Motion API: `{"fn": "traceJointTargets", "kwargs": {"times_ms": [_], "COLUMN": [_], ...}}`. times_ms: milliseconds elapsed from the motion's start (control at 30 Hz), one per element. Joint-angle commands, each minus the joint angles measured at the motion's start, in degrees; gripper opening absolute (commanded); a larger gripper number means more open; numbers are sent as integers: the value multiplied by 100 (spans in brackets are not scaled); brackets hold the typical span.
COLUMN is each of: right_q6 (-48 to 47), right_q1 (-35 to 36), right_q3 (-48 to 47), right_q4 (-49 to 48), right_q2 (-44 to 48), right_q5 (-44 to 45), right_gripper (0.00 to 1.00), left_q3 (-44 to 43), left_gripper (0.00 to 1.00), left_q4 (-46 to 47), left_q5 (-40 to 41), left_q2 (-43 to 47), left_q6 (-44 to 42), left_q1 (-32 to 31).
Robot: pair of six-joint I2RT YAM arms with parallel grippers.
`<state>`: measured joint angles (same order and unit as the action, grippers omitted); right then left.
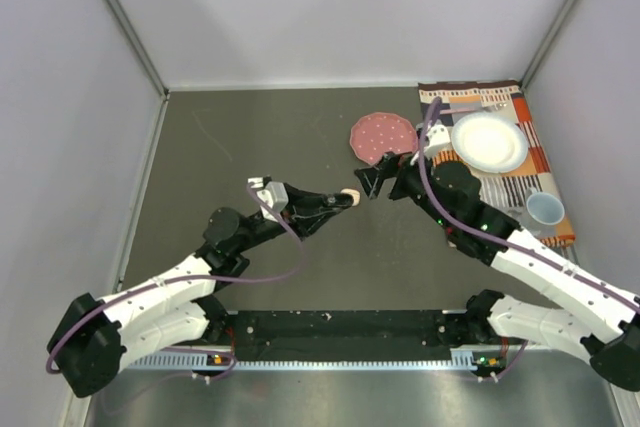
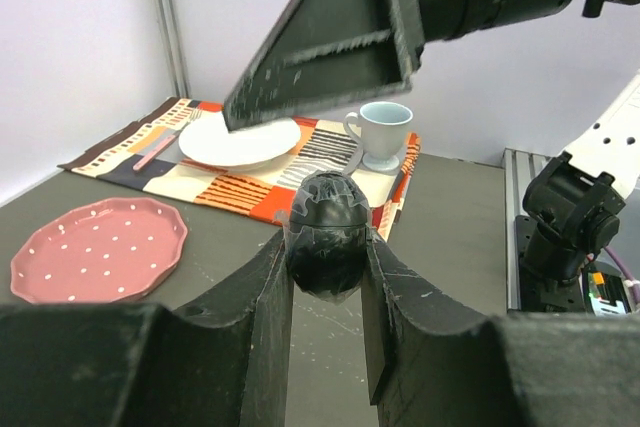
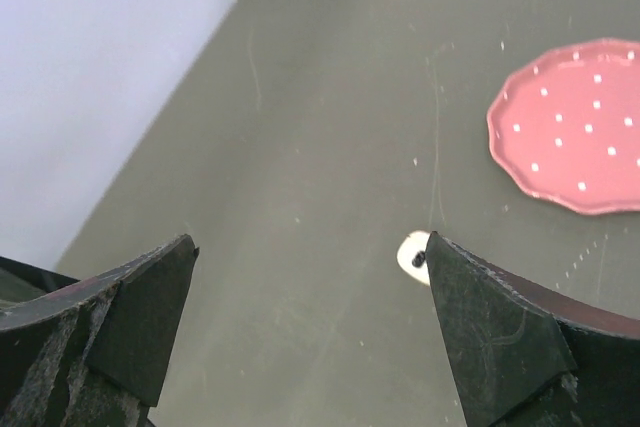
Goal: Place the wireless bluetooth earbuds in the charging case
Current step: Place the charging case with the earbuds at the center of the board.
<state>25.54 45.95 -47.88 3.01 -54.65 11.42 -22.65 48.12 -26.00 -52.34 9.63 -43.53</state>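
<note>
My left gripper (image 1: 340, 198) (image 2: 328, 247) hangs high over mid-table, shut on a black egg-shaped thing with a seam (image 2: 328, 227), the charging case by its look. Just off its tips a small cream-white piece with a dark spot (image 1: 351, 192) (image 3: 411, 252) shows against the grey table; it looks like one of the earbuds. My right gripper (image 1: 372, 182) (image 3: 308, 242) hovers above and just right of the left one, jaws wide open and empty. Its right finger (image 3: 500, 337) hides part of the cream piece. No other earbud shows.
A pink dotted plate (image 1: 383, 137) (image 3: 570, 127) lies just behind the grippers. At the back right a patterned placemat (image 1: 530, 172) carries a white plate (image 1: 489, 141), cutlery and a pale blue cup (image 1: 545, 209). Grey walls close in the left, back and right sides.
</note>
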Motion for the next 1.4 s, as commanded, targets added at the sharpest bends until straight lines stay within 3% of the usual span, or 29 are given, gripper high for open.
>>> {"fn": "traceJointTargets", "kwargs": {"times_ms": [0, 200, 333, 500, 667, 800, 1067, 1200, 1367], "right_q6": [3, 187, 338, 180, 197, 828, 1453, 1656, 1884], "right_q1": [-16, 36, 212, 212, 212, 160, -455, -631, -702], "right_q3": [286, 349, 674, 867, 982, 1078, 1773, 1905, 2151], "right_q4": [-1081, -1171, -1320, -1259, -1110, -495, -319, 139, 139], "right_q2": [297, -255, -485, -196, 191, 578, 1378, 1414, 1317], "right_q5": [10, -1659, -1827, -1275, 411, 2088, 1619, 1074, 818], "right_gripper": [99, 99, 99, 99, 99, 99, 99, 99, 99], "left_q3": [-116, -160, -204, -222, -239, -493, -319, -29, 331], "left_gripper": [0, 0, 0, 0, 0, 0, 0, 0, 0], "left_q4": [382, 462, 488, 575, 647, -38, -485, -541, -461], "left_q5": [69, 191, 472, 753, 1043, 1518, 1379, 966, 877], "left_q2": [-127, -268, -347, -540, -734, -866, -770, -646, -856], "left_q6": [13, 92, 232, 347, 505, 785, 1234, 1682, 2236], "left_q1": [11, 2, 2, 11, 2, 72, 581, 1196, 1259]}}
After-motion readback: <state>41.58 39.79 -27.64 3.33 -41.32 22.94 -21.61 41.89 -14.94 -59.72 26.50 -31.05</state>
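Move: The left hand already holds the black charging case; the bare board it is being taken to lies about 15 cm ahead, 7 cm left and 27 cm below. Beside that spot the white case sits some 18 cm ahead and 1 cm right of the left hand, with the pink plate roughly 35 cm ahead and 10 cm right, both also far below. From the empty right hand, the spot is about 7 cm ahead, 13 cm left and 27 cm down. Downwards at first, then mainly forward and finally left, still sinking, the left hand carries the black charging case about 9 cm out and 7 cm lower towards the board, swinging its fingers some 20 degrees counter-clockwise to point more forward and keeping its grip. The right hand, fingers wide open, sways about 4 cm left, then swings back right past its start, sinking and turning clockwise, clear of the case. ##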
